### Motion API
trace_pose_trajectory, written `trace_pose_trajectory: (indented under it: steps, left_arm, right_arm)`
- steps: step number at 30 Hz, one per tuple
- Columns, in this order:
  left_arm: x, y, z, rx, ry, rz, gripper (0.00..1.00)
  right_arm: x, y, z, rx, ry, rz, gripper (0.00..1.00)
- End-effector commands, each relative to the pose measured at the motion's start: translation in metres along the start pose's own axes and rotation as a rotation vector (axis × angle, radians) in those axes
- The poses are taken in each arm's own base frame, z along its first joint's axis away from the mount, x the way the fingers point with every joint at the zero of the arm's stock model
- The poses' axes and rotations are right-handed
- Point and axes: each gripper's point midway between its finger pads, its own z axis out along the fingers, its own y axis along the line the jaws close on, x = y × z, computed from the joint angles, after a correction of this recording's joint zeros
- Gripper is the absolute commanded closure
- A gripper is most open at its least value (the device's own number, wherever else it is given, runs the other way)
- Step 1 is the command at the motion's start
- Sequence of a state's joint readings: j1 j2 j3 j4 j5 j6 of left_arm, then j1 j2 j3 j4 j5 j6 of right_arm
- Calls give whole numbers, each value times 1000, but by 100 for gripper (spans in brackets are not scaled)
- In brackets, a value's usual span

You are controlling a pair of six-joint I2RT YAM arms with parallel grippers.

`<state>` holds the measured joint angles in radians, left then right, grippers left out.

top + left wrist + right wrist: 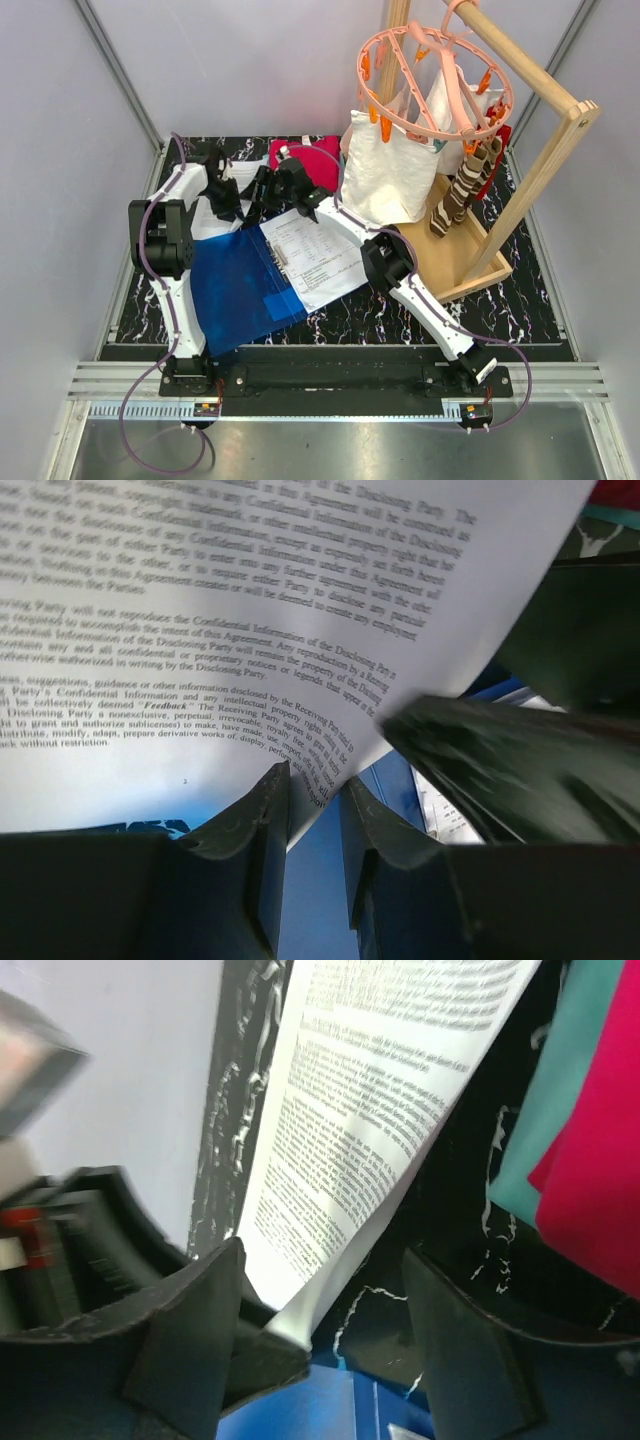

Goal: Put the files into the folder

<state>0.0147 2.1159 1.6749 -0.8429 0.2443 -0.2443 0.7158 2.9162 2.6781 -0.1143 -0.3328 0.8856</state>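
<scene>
The blue folder (235,285) lies open on the black marbled table, with printed files (320,258) resting on its right half. One more printed sheet (200,630) is lifted and curved in the air at the folder's far edge. My left gripper (318,805) is shut on that sheet's lower corner, with the folder (315,900) showing blue beneath. My right gripper (325,1260) is open, its fingers on either side of the same sheet's (370,1110) edge and not touching it. From above, the left gripper (228,200) and right gripper (283,185) are close together.
Folded red and teal clothes (310,155) lie just behind the grippers. To the right stands a wooden rack (540,170) with a white cloth bag (390,175), striped socks (460,195) and a pink round peg hanger (435,80). Grey walls close in the table.
</scene>
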Motion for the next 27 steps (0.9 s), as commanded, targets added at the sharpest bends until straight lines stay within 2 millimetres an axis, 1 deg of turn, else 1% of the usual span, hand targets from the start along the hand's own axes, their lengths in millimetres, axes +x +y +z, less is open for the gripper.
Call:
trace_pose_trajectory:
  steps: [1,3,4,5,7,8,9,10,11,12,13,14,15,16,17,18,19,20,21,22,23,24,25,26,27]
  left_arm:
    - [-8,-21,-27,66,-65,23,72]
    - [-7,-21,-28,61,-68,27,72]
    - [-7,-21,-30,59,-71,31,72]
    - [-6,-20,-30,58,-70,32,72]
    - [-4,-22,-32,70,-67,34,68]
    - [-3,-23,-32,74,-67,38,66]
    - [-2,-24,-34,78,-66,40,60]
    - [-3,-26,-38,85,-77,45,57]
    - [-4,-27,-42,87,-85,47,52]
    - [-3,-28,-44,91,-89,47,46]
    - [-5,-31,-53,100,-109,49,44]
    - [-6,-33,-58,101,-121,49,43]
    - [-6,-34,-63,104,-131,45,41]
    - [-7,-38,-76,110,-159,40,40]
    - [-8,-40,-83,112,-175,41,40]
    - [-9,-41,-89,114,-196,42,39]
    - [-11,-44,-106,116,-238,49,39]
    - [-11,-45,-115,115,-262,51,39]
    - [-12,-47,-124,118,-286,54,38]
    - [-13,-51,-143,124,-334,58,38]
    - [-11,-52,-149,126,-347,55,38]
    - [-13,-54,-160,128,-385,57,38]
    - [-12,-58,-180,139,-440,63,38]
    - [-9,-58,-186,143,-458,61,37]
    - [-11,-62,-195,157,-493,64,36]
  right_arm:
    - [5,13,9,-44,-32,-16,31]
    - [7,10,11,-49,-32,-12,35]
    - [6,12,11,-56,-37,-21,43]
    - [5,13,11,-61,-40,-29,47]
    - [1,17,11,-74,-55,-52,61]
    - [-1,20,10,-79,-60,-58,64]
    - [-5,26,8,-91,-66,-70,66]
    - [-6,28,7,-92,-67,-84,67]
    - [-11,37,4,-103,-74,-93,72]
    - [-11,39,2,-106,-73,-100,74]
    - [-12,43,1,-110,-72,-110,78]
    - [-18,53,-4,-124,-80,-117,84]
    - [-17,54,-5,-125,-76,-120,86]
    - [-18,59,-7,-136,-69,-133,87]
    - [-23,70,-12,-154,-74,-145,90]
    - [-23,71,-14,-155,-68,-154,91]
    - [-22,76,-17,-165,-57,-175,92]
    - [-27,86,-23,-179,-62,-193,94]
    - [-28,94,-27,-191,-57,-207,96]
    - [-26,94,-30,-182,-36,-220,98]
    - [-31,110,-40,-198,-35,-239,98]
    - [-33,116,-46,-202,-25,-249,100]
    - [-31,122,-54,-205,6,-256,100]
    - [-40,147,-71,-238,-2,-269,100]
    - [-44,150,-80,-242,13,-262,100]
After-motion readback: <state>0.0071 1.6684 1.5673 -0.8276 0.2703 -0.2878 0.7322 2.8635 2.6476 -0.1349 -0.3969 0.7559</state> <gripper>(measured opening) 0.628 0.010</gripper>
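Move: The left gripper still holds the near-right corner of the file between its fingertips. The open right gripper straddles the file's right edge, which lies about 1 cm back, 1 cm to its left and 2 cm below. From the right hand, the red cloth sits some 10 cm ahead and 15 cm to the right, and the folder's clip about 14 cm back and 7 cm to the right, both a few cm lower. Dip the right gripper about 2 cm onto the file's right edge and shut its fingers fully to pinch the paper there. As they close, open the left fingers, let the corner go, and draw the left hand up about 15 cm and a little back, its fingers tipping forward some 20 degrees. Finish by starting to raise the right hand with the pinched edge and drawing it slightly back. ##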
